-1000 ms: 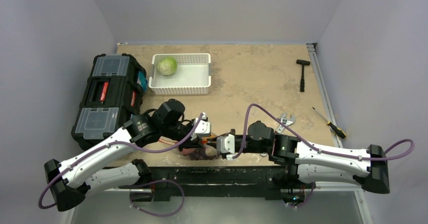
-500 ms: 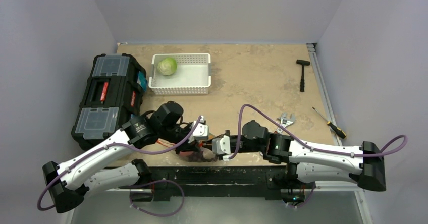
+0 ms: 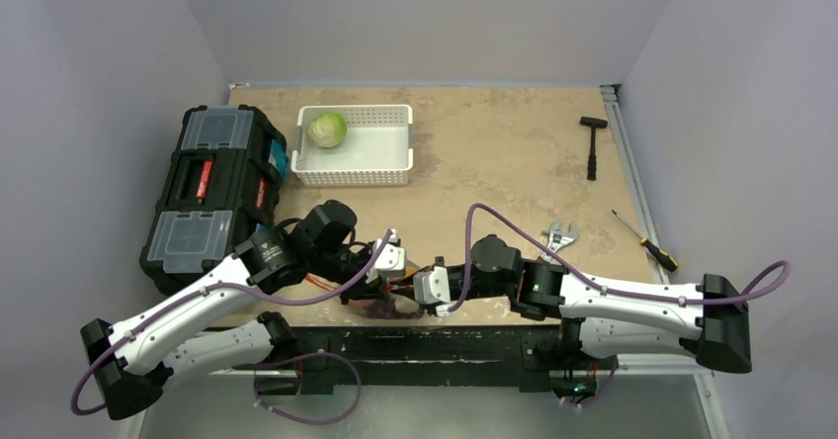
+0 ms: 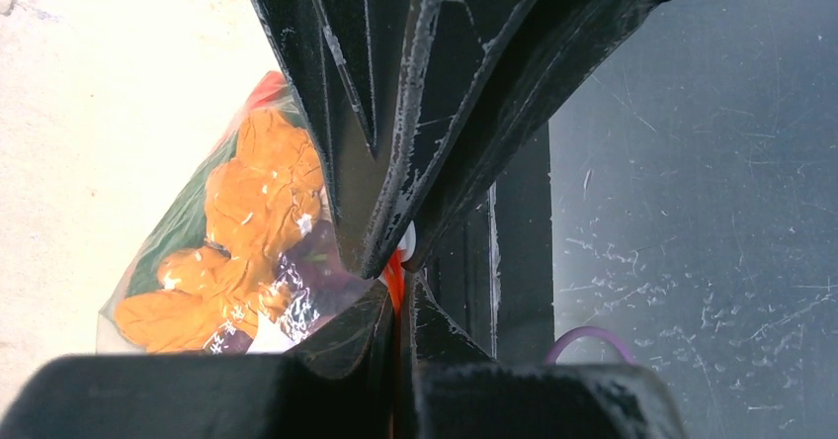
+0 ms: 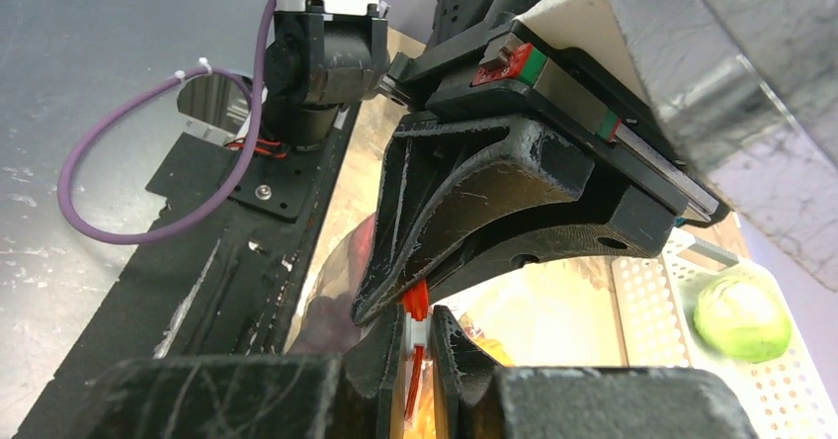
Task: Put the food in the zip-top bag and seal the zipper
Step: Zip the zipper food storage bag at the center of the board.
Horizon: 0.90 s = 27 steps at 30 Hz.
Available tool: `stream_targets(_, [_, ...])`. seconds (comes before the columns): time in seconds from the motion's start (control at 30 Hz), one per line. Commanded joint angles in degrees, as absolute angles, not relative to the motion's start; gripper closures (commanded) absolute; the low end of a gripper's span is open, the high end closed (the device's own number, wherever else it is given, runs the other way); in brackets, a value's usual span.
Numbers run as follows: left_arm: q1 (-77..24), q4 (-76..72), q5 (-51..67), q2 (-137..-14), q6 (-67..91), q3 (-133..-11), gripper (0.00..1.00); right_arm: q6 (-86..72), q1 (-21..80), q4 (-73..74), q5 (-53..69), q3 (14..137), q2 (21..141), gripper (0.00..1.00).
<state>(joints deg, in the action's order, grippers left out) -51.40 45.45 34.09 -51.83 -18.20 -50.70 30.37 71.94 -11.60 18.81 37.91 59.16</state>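
Note:
The zip-top bag [image 3: 380, 304] lies at the table's front edge between both arms, clear and crumpled. Through its plastic I see food: orange pieces [image 4: 259, 187], dark purple grapes [image 4: 318, 259] and something green [image 4: 183, 226]. My left gripper [image 4: 399, 289] is shut on the orange-red zipper [image 4: 396, 279]. My right gripper [image 5: 416, 316] meets it tip to tip, shut on the zipper's white slider [image 5: 413, 332]. In the top view the left gripper [image 3: 400, 279] and right gripper [image 3: 415, 287] touch above the bag. A green cabbage [image 3: 326, 130] sits in the white basket [image 3: 358, 169].
A black toolbox [image 3: 212, 187] stands at the left. On the right lie a wrench [image 3: 559, 235], a screwdriver [image 3: 647, 243] and a black hammer [image 3: 592, 148]. The black base rail [image 3: 435, 338] runs just past the table edge.
My right gripper has slid left along the zipper until it meets the left gripper. The left arm has shifted slightly left and kept its grip.

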Motion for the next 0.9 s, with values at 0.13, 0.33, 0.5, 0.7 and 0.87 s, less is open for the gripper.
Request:
stream_targets(0.13, [-51.30, 35.22, 36.43, -50.49, -19.16, -51.15, 1.00, 28.90, 72.77, -19.54, 20.84, 39.47, 61.38, 1.00])
stream_targets(0.33, [-51.21, 34.82, 36.69, -49.78, -19.16, -50.81, 1.00, 29.42, 72.78, -21.33, 21.14, 40.68, 64.29, 1.00])
stream_targets(0.5, [-51.24, 35.01, 36.30, -49.61, -19.31, -50.64, 1.00, 29.09, 72.77, -21.40, 23.19, 41.02, 65.08, 1.00])
stream_targets(0.7, [-51.19, 35.15, 35.83, -49.47, -19.51, -50.74, 1.00, 27.60, 72.34, -15.91, 18.57, 36.46, 56.89, 0.81])
stream_targets(0.87, [-51.23, 35.49, 35.92, -49.98, -19.68, -50.82, 1.00, 26.19, 72.38, -13.41, 14.10, 33.84, 51.12, 0.65])
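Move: The right fingers already pinch the zipper slider, with the left fingertips, gripping the zipper end, some 2 cm to their left; the slider is about 2 cm right of the left hand, level with it. The food-filled bag hangs some 8 cm below the right hand, about 4 cm left and 2 cm back. The white basket stands some 26 cm ahead of the right hand and 11 cm left, roughly 12 cm lower. Still pinching the slider, the right hand pushes it about 1.5 cm left and slightly down towards the left fingertips, then opens by about a quarter of its range, lets go and backs off to the right and up, some 2.5 cm each way. The left hand keeps its grip on the zipper end, first giving about 1 cm left, then coming back right, up and forward by 1.5 cm or so each way. ##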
